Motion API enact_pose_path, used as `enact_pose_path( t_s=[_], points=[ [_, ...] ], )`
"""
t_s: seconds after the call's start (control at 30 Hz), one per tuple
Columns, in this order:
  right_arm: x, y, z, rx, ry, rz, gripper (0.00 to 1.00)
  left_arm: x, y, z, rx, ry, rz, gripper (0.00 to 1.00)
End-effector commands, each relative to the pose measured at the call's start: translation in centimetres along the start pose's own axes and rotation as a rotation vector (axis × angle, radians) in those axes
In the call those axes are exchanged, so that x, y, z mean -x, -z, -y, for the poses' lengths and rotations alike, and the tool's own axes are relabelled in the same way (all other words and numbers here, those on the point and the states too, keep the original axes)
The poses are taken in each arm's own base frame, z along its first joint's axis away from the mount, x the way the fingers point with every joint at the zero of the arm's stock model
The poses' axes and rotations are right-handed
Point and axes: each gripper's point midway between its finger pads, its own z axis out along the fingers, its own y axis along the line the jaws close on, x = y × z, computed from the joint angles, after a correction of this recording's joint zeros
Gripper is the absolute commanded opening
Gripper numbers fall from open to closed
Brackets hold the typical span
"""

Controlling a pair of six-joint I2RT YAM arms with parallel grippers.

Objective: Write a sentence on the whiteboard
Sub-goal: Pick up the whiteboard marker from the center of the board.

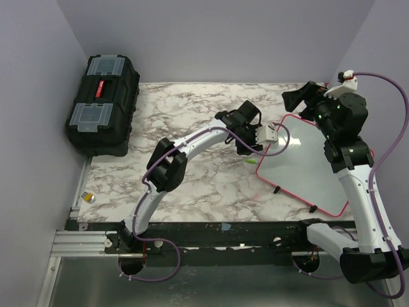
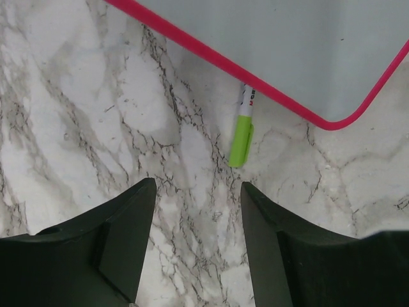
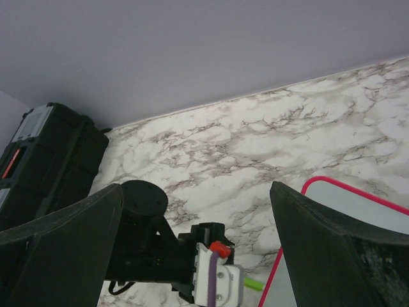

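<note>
The whiteboard (image 1: 307,163) lies flat at the right of the marble table, with a red-pink frame and a bare white face; no sentence shows on it. One rounded corner of the whiteboard (image 2: 287,45) fills the top of the left wrist view. A marker with a green cap (image 2: 241,134) lies on the table against that frame, also seen as the marker (image 1: 252,162) from above. My left gripper (image 2: 198,192) hangs over the marble just short of the cap, open with nothing between its fingers. My right gripper (image 1: 294,102) is raised over the board's far corner, wide open and empty.
A black toolbox (image 1: 102,102) with clear lid compartments stands at the far left against the wall. A small yellow item (image 1: 89,197) lies near the table's left front corner. Two black clips (image 1: 276,189) sit on the board's near edge. Grey walls enclose the table.
</note>
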Motion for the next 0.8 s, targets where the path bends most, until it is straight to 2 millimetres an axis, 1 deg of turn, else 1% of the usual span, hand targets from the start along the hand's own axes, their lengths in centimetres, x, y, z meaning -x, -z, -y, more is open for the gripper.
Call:
enact_pose_path(
  t_s=[0.0, 0.13, 0.2, 0.23, 0.27, 0.3, 0.33, 0.43, 0.53, 0.57, 0.6, 0.63, 0.67, 0.77],
  points=[
    [0.9, 0.2, -0.5, 0.013, 0.021, 0.018, 1.00, -0.6, -1.7, 1.0, 0.018, 0.004, -0.098, 0.58],
    [0.8, 0.1, -0.7, 0.029, 0.016, 0.014, 1.00, -0.7, -3.2, 2.0, 0.042, 0.019, -0.150, 0.59],
    [0.6, 0.0, -0.7, 0.034, 0.016, 0.010, 1.00, -1.1, -4.1, 2.4, 0.059, 0.027, -0.184, 0.62],
    [0.5, 0.0, -0.8, 0.036, 0.014, 0.008, 1.00, -1.3, -4.5, 2.4, 0.072, 0.033, -0.197, 0.68],
    [0.4, 0.0, -0.8, 0.038, 0.014, 0.006, 1.00, -1.3, -4.7, 2.3, 0.090, 0.047, -0.203, 0.70],
    [0.3, 0.0, -0.8, 0.042, 0.013, 0.004, 1.00, -1.3, -4.8, 2.2, 0.101, 0.057, -0.208, 0.69],
    [0.2, 0.0, -0.9, 0.048, 0.011, 0.001, 1.00, -1.2, -4.8, 2.2, 0.100, 0.067, -0.212, 0.71],
    [0.2, 0.1, -1.1, 0.059, 0.008, -0.002, 1.00, -1.0, -4.3, 1.9, 0.131, 0.132, -0.225, 0.71],
    [0.2, 0.2, -1.4, 0.071, 0.004, -0.003, 1.00, -0.5, -4.0, 3.0, 0.093, 0.205, -0.211, 0.68],
    [0.2, 0.2, -1.4, 0.072, 0.003, -0.002, 1.00, -0.5, -4.1, 3.2, 0.093, 0.238, -0.201, 0.70],
    [0.2, 0.2, -1.4, 0.074, 0.001, -0.003, 1.00, -0.4, -4.4, 3.3, 0.095, 0.271, -0.192, 0.72],
    [0.1, 0.2, -1.5, 0.077, 0.001, -0.004, 1.00, -0.4, -4.7, 3.6, 0.081, 0.295, -0.185, 0.87],
    [0.0, 0.2, -1.5, 0.080, 0.000, -0.007, 1.00, -0.3, -5.0, 4.0, 0.059, 0.307, -0.180, 0.98],
    [0.1, 0.4, -1.6, 0.085, 0.001, -0.006, 1.00, 0.1, -5.1, 4.0, 0.034, 0.366, -0.154, 0.99]
  ],
)
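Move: The marker, its green cap sticking out from under the whiteboard's left edge, lies about 3 cm back and 3 cm to the right of the left hand, and some 9 cm below. The whiteboard's middle is roughly 26 cm to that hand's right and 5 cm back, at about the same depth below. From the right hand, which is high up, the marker is around 10 cm to the left, 3 cm back and 37 cm down. The left hand sinks about 5 cm towards the marker's green cap, easing back and right by some 2.5 cm each on the way and swinging its right-slanting fingers about 10 degrees nearer to straight down; it levels off in the later part. Over that same later part it turns some 15 degrees counter-clockwise, and its half-open fingers spread almost fully wide, ending above and to either side of the cap, with no touch to be seen. ##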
